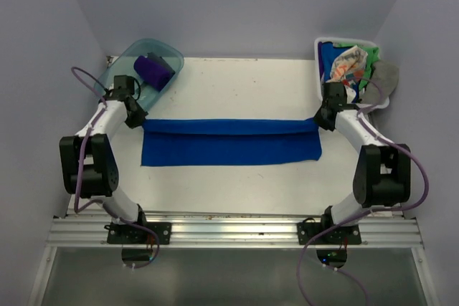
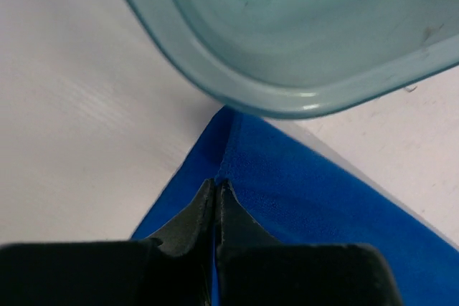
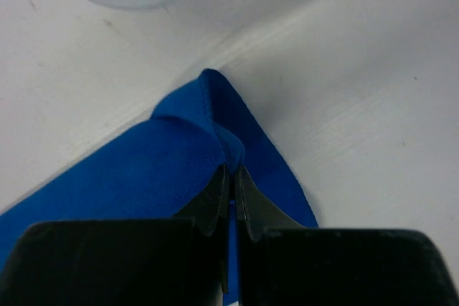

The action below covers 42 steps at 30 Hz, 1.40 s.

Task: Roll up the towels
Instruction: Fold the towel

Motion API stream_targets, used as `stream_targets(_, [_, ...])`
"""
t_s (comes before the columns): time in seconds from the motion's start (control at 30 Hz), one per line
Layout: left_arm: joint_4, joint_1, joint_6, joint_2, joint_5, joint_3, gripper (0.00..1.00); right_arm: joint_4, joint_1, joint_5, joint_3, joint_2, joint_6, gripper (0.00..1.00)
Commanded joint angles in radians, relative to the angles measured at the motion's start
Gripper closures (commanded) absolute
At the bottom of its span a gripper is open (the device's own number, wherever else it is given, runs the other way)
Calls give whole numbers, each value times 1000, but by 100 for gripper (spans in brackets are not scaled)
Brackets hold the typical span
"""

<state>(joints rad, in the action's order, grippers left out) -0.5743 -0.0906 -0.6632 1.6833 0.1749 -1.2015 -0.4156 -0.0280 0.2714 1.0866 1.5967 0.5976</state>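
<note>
A royal blue towel [image 1: 231,142] lies stretched across the middle of the table, its far edge folded over toward the near side. My left gripper [image 1: 141,121] is shut on the towel's far left corner [image 2: 233,145]; its jaws pinch the blue cloth. My right gripper [image 1: 320,120] is shut on the far right corner [image 3: 208,105], where the cloth bunches up between the fingertips. A purple towel [image 1: 154,69] sits in the teal tub. Several more towels [image 1: 351,64], cream, green and grey, are heaped in the white basket.
The translucent teal tub [image 1: 119,67] stands at the back left, its rim [image 2: 287,102] just beyond the left gripper. The white basket [image 1: 318,69] stands at the back right, close behind the right gripper. Walls close in the table on three sides.
</note>
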Motion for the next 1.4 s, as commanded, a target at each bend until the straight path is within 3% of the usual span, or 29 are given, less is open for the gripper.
stream_targets(0.0, [-1, -11, 36, -103, 8, 77, 100, -14, 17, 11, -79, -96, -28, 100])
stream_targets(0.33, [11, -11, 53, -206, -31, 279, 100, -65, 23, 9, -215, -240, -38, 100])
stream_targets(0.77, [-22, -11, 56, -240, -8, 289, 100, -81, 25, -27, -323, -320, -33, 100])
stream_targets(1.37, [-136, -12, 97, -333, -45, 269, 100, -91, 23, 2, -320, -300, -44, 100])
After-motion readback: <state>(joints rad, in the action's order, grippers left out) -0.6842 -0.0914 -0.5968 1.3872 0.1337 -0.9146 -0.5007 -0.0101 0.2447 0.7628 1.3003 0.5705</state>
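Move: Both hands already pinch the blue towel's far corners just above the table. The left hand is taking its corner to the near-left corner, about 16 cm back, 1 cm left and 5 cm below; the teal tray's middle is some 19 cm ahead and 1 cm left of this hand. For the right hand the near-right corner is about 15 cm back, 1 cm right and 5 cm below, and the white basket's middle about 19 cm ahead and 15 cm right. Keeping their shut-finger hold on the raised edge, both hands draw it back about 10 cm over the lower layer, away from tray and basket and towards the towel's near edge, the wrists tilting only some 5 degrees. The left sinks nearly 4 cm on the way, pauses, lifts most of that again and eases back the last bit, while the right travels almost level and sinks to about 3 cm below its start at the end, then holds still. ##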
